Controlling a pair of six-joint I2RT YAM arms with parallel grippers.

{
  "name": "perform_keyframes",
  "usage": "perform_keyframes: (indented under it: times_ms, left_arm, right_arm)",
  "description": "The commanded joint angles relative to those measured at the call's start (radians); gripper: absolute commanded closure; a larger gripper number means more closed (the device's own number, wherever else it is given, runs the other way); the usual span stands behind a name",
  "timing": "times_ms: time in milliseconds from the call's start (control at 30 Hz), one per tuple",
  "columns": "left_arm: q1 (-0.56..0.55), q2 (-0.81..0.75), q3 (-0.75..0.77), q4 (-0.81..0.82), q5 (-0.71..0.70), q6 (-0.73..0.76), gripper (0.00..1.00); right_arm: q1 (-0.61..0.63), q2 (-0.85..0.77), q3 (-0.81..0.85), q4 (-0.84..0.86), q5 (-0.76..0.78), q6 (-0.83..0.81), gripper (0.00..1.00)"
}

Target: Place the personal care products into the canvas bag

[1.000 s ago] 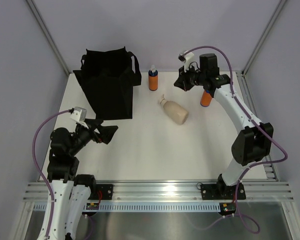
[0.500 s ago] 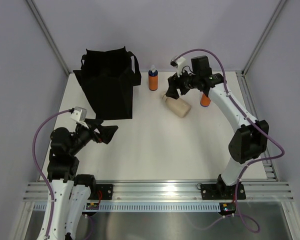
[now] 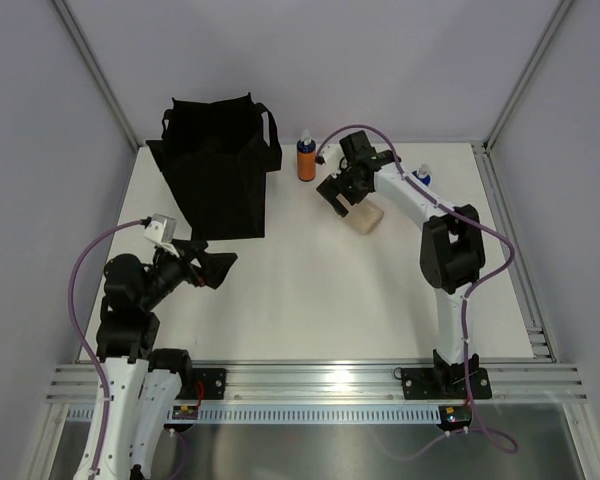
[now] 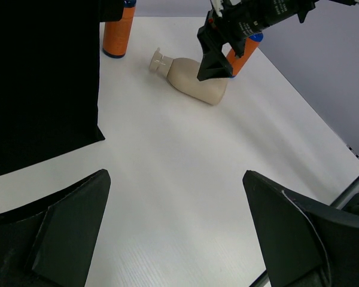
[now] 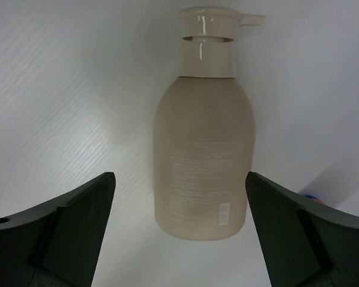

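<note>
The black canvas bag stands at the back left; it also fills the left of the left wrist view. The beige pump bottle lies on its side at mid-table. My right gripper is open just above it. In the right wrist view the fingers stand wide on either side of the bottle's base, apart from it. One orange bottle with a blue top stands right of the bag. The other orange bottle is mostly hidden behind the right arm. My left gripper is open and empty.
Grey walls and metal frame posts close in the white table at the back and sides. A metal rail runs along the near edge. The other bottles are out of view.
My right arm has swung left and down from beside the far orange bottle to over the beige pump bottle. The left arm has not moved.
</note>
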Motion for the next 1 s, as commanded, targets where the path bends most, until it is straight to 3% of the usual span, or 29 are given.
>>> perform_keyframes:
  times_ms: [0,133,333,567,967]
  left_arm:
    - [0.002,0.001,-0.015,0.020,0.026,-0.007,0.01]
    - [0.002,-0.007,-0.021,0.019,0.032,-0.008,0.01]
    - [0.002,-0.013,-0.026,0.017,0.035,-0.010,0.01]
    - [0.002,-0.013,-0.026,0.020,0.035,-0.010,0.01]
    - [0.002,-0.015,-0.021,0.016,0.041,-0.014,0.01]
  right_arm:
    - [0.003,0.059,0.078,-0.045,0.091,-0.046,0.01]
    - [0.003,0.158,0.161,-0.125,0.075,-0.058,0.01]
    - [0.004,0.231,0.181,-0.083,0.193,-0.097,0.01]
    - [0.001,0.283,0.206,-0.096,0.210,-0.121,0.00]
    - [-0.057,0.406,0.374,-0.396,-0.047,-0.147,0.01]
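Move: The beige pump bottle lies on its side with its middle about 3 cm ahead of the right hand, 4 cm to its right and 9 cm below. One orange bottle stands some 10 cm ahead and 5 cm left of that hand, the other roughly 2 cm ahead and 15 cm right, both centred about 4 cm lower. From the left hand the beige bottle is about 28 cm ahead, 25 cm right and 23 cm below. Wide open, the right fingers come down to straddle the lying beige bottle's body, one on either side but not closing; firm contact can't be made out. The hand first drops quickly, then slants forward and to its right while still sinking, about 7 cm down in all, easing to a near stop as the wrist tips the fingers some 15 degrees nearer to straight down. ##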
